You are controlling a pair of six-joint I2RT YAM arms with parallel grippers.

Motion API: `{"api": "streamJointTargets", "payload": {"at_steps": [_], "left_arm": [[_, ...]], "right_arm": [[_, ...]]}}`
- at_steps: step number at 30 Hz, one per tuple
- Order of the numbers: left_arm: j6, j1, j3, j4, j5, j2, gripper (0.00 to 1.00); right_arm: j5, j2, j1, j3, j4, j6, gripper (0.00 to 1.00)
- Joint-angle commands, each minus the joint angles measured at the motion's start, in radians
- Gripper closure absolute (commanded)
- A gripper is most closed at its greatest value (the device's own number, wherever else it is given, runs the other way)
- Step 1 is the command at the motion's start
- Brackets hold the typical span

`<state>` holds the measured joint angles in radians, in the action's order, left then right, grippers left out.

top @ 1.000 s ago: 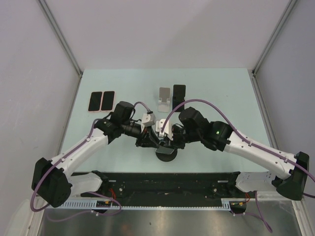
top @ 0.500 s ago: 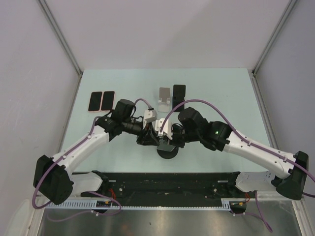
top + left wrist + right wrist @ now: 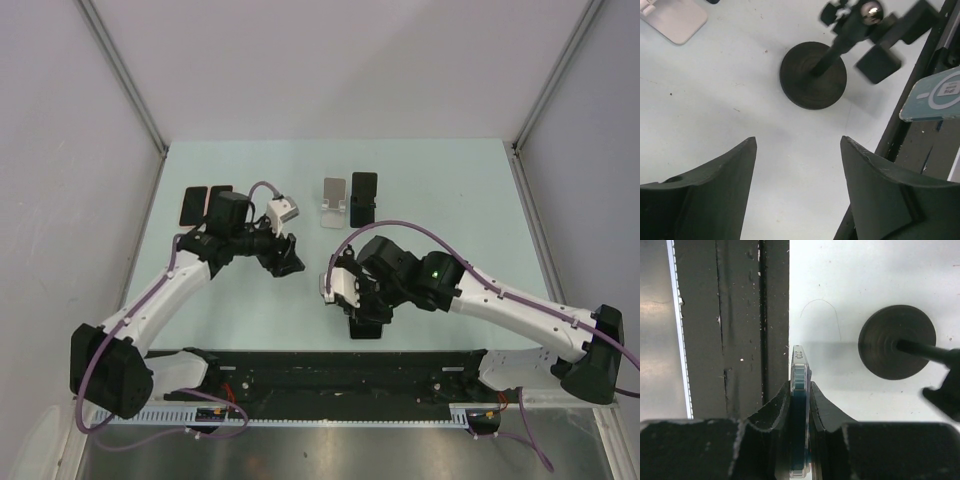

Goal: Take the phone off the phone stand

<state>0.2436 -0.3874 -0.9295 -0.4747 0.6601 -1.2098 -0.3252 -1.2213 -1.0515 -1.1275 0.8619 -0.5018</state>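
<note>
The phone (image 3: 800, 390), teal in a clear case, stands edge-on between my right gripper's (image 3: 800, 386) fingers, which are shut on it. It hangs over the table's near edge beside the black rail, apart from the stand. The left wrist view shows the phone's (image 3: 935, 95) back at the right. The phone stand (image 3: 813, 75) is a black round base with a stem and a ball-jointed holder, and it carries nothing. The stand's base (image 3: 897, 342) lies behind the phone. My left gripper (image 3: 797, 142) is open and empty, back from the stand. In the top view my right arm mostly hides the stand.
Two dark phones (image 3: 193, 205) lie at the back left, partly under my left arm. A silver stand (image 3: 335, 200) and a black stand (image 3: 364, 195) sit at the back centre. The black rail (image 3: 740, 325) runs along the near edge. My left gripper (image 3: 285, 258) is left of centre.
My left gripper has opened and pulled back to the left, away from the stand. My right gripper has carried the phone off the stand toward the near edge.
</note>
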Motion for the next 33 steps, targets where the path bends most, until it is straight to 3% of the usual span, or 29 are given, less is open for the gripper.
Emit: {"api": "streamJointTargets", "payload": {"at_steps": [1,12,20,24,29,33], "left_arm": [[-0.059,-0.025,-0.023,0.027,0.001,0.093,0.25],[-0.150,-0.047,0.087,0.087,-0.062,0.295,0.15],[-0.227,-0.106,0.187,0.222,-0.076,0.489,0.08],[-0.237,-0.192,0.222,0.300,-0.082,0.552,0.06],[-0.260,-0.307,0.253,0.346,-0.233,0.599,0.00],[-0.254,-0.419,0.247,0.369,-0.417,0.624,0.00]], "right_arm": [[0.008,0.013,0.001,-0.022,-0.058,0.005,1.00],[0.023,0.012,0.030,-0.022,-0.181,0.046,1.00],[-0.129,0.097,0.126,-0.020,-0.248,0.118,1.00],[-0.187,0.140,0.160,-0.022,-0.294,0.178,1.00],[-0.281,0.193,0.241,-0.022,-0.360,0.273,1.00],[-0.266,0.232,0.278,-0.022,-0.428,0.365,1.00]]}}
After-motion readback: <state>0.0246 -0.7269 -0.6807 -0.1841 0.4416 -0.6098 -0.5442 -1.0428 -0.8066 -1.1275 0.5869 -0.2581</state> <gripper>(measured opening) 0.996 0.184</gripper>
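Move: The right hand already holds the freed phone near the table's front edge. From it, the phone stand is about 15 cm ahead, 3 cm left and 8 cm lower; beyond, the white stand is some 41 cm ahead and 6 left, the black stand 41 ahead and 3 right, both roughly 9 lower. For the left hand, the held phone lies about 12 cm back, 16 right and 4 lower, the phone stand 4 ahead, 15 right and 9 lower. Still pinching the phone, the right hand eases forward about 4 cm, then climbs some 10 cm, tilting its fingers up towards the left. The left hand, empty and clear of the stand, rises and draws back about 10 cm each way, its fingers coming up nearly level and opening fully as it lines up with the held phone. ##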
